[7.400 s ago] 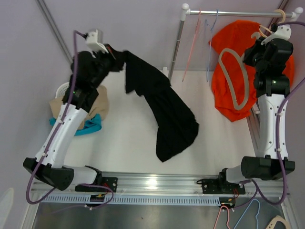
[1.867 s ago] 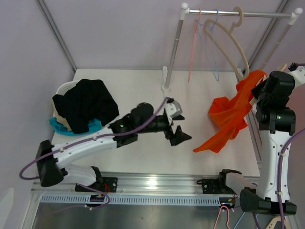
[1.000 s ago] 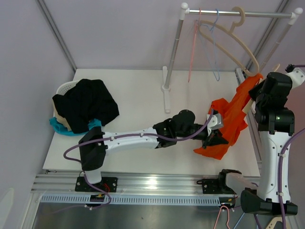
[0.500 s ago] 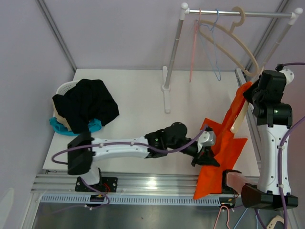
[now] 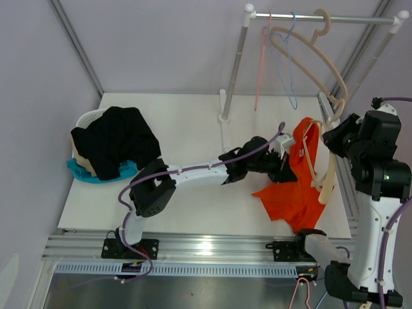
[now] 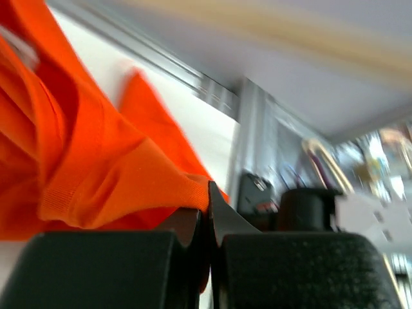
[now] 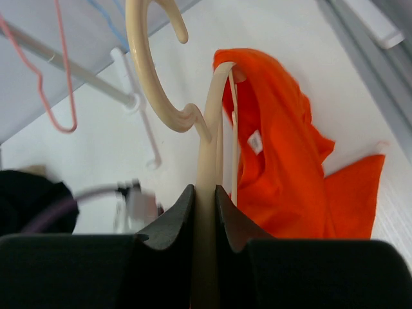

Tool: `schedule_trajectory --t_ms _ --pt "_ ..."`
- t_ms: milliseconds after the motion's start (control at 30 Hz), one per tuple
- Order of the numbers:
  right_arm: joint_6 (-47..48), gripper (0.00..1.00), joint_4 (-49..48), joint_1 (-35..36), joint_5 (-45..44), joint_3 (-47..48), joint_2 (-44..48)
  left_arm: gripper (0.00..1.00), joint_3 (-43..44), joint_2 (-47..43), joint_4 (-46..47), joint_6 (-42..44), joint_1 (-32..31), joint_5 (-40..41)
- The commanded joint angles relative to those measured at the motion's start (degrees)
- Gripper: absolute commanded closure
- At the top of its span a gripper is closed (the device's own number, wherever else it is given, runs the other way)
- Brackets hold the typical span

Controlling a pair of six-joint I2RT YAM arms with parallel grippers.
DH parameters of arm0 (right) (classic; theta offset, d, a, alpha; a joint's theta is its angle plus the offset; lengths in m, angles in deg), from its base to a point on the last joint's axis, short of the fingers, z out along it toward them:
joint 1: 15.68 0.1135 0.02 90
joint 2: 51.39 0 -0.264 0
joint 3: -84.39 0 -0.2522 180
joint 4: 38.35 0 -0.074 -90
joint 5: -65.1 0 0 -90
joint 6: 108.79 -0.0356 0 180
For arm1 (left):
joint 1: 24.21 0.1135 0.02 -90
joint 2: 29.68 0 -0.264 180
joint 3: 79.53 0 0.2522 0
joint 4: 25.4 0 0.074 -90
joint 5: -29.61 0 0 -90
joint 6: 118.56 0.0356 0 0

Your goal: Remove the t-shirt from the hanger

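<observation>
The orange t-shirt [image 5: 293, 193] hangs by its neck on one end of a cream hanger [image 5: 324, 172] and trails onto the table at the right. My right gripper [image 5: 333, 134] is shut on that hanger above the table; in the right wrist view the hanger [image 7: 206, 129] runs up between the jaws, with the shirt [image 7: 277, 167] beside it. My left gripper [image 5: 284, 168] reaches across the table and is shut on a fold of the shirt; in the left wrist view the orange cloth [image 6: 96, 161] is pinched at the tips of the gripper [image 6: 209, 203].
A clothes rail [image 5: 309, 18] at the back right carries a second cream hanger [image 5: 315, 51], a pink hanger [image 5: 259, 64] and a blue hanger [image 5: 288, 71]. Its post [image 5: 233, 64] stands mid-table. A black garment [image 5: 116, 141] lies over a basket at the left.
My left gripper has pulled the shirt from the near table edge back toward the table's middle. The shirt now hangs lower on the hanger and spreads on the table. The right arm has shifted toward the near table edge.
</observation>
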Motion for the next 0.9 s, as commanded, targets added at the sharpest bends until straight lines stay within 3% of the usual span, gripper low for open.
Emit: schedule_trajectory --t_ms 0,133,233,433,500,567,667,767,833,867 --pt "-1.3 1.00 6.0 0.2 7.0 -1.0 4.7 0.99 2.5 -2.9 -1.3 -7.6 4.3 13.0" --pt "-3.9 1.00 9.7 1.9 8.4 -2.4 10.9 0.99 3.3 -3.0 -6.9 -8.6 6.7 20.1" --pt "-0.8 1.00 9.8 1.8 5.9 0.1 12.1 0.99 0.3 -4.6 -5.3 -8.0 7.5 19.7" --pt "8.8 1.00 -3.4 1.8 6.0 -6.5 12.0 0.99 -16.7 -22.5 -4.1 0.3 3.2 22.2" --pt "11.2 1.00 -9.0 1.8 8.7 -8.0 9.2 0.99 -18.6 -29.8 -7.8 2.2 3.7 19.5" --pt "14.2 1.00 -12.2 1.8 10.5 -7.5 6.3 0.99 -18.1 -33.5 -15.5 3.5 5.8 11.2" --pt "15.6 1.00 -15.9 1.8 11.0 -5.5 1.9 0.99 -11.0 -39.3 -27.9 5.0 13.3 7.8" --pt "18.4 1.00 -18.7 1.8 9.3 -1.8 -2.4 0.99 0.8 -41.0 -34.9 6.6 17.5 9.3" --pt "20.5 1.00 -21.9 1.9 9.6 -0.5 -4.8 0.99 10.3 -38.6 -39.4 8.8 18.6 11.1" --pt "22.9 1.00 -22.8 1.8 10.4 -0.1 -5.7 0.99 21.8 -37.3 -42.3 9.4 19.9 12.2"
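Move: The left hand pinches the orange t-shirt; the basket, under the black clothes pile, lies about 60 cm to its left, 16 cm ahead and 12 below. The wooden hanger, gripped by the right hand, has its middle some 9 cm right, 3 ahead and 8 above. From the right hand the t-shirt is roughly 7 cm left, 10 back and 20 below; another wooden hanger on the rail is about 18 ahead, 6 left and slightly above. Left swings the pinched t-shirt forward, back, then up-left some 20 cm; right draws its hanger back, then forward. ##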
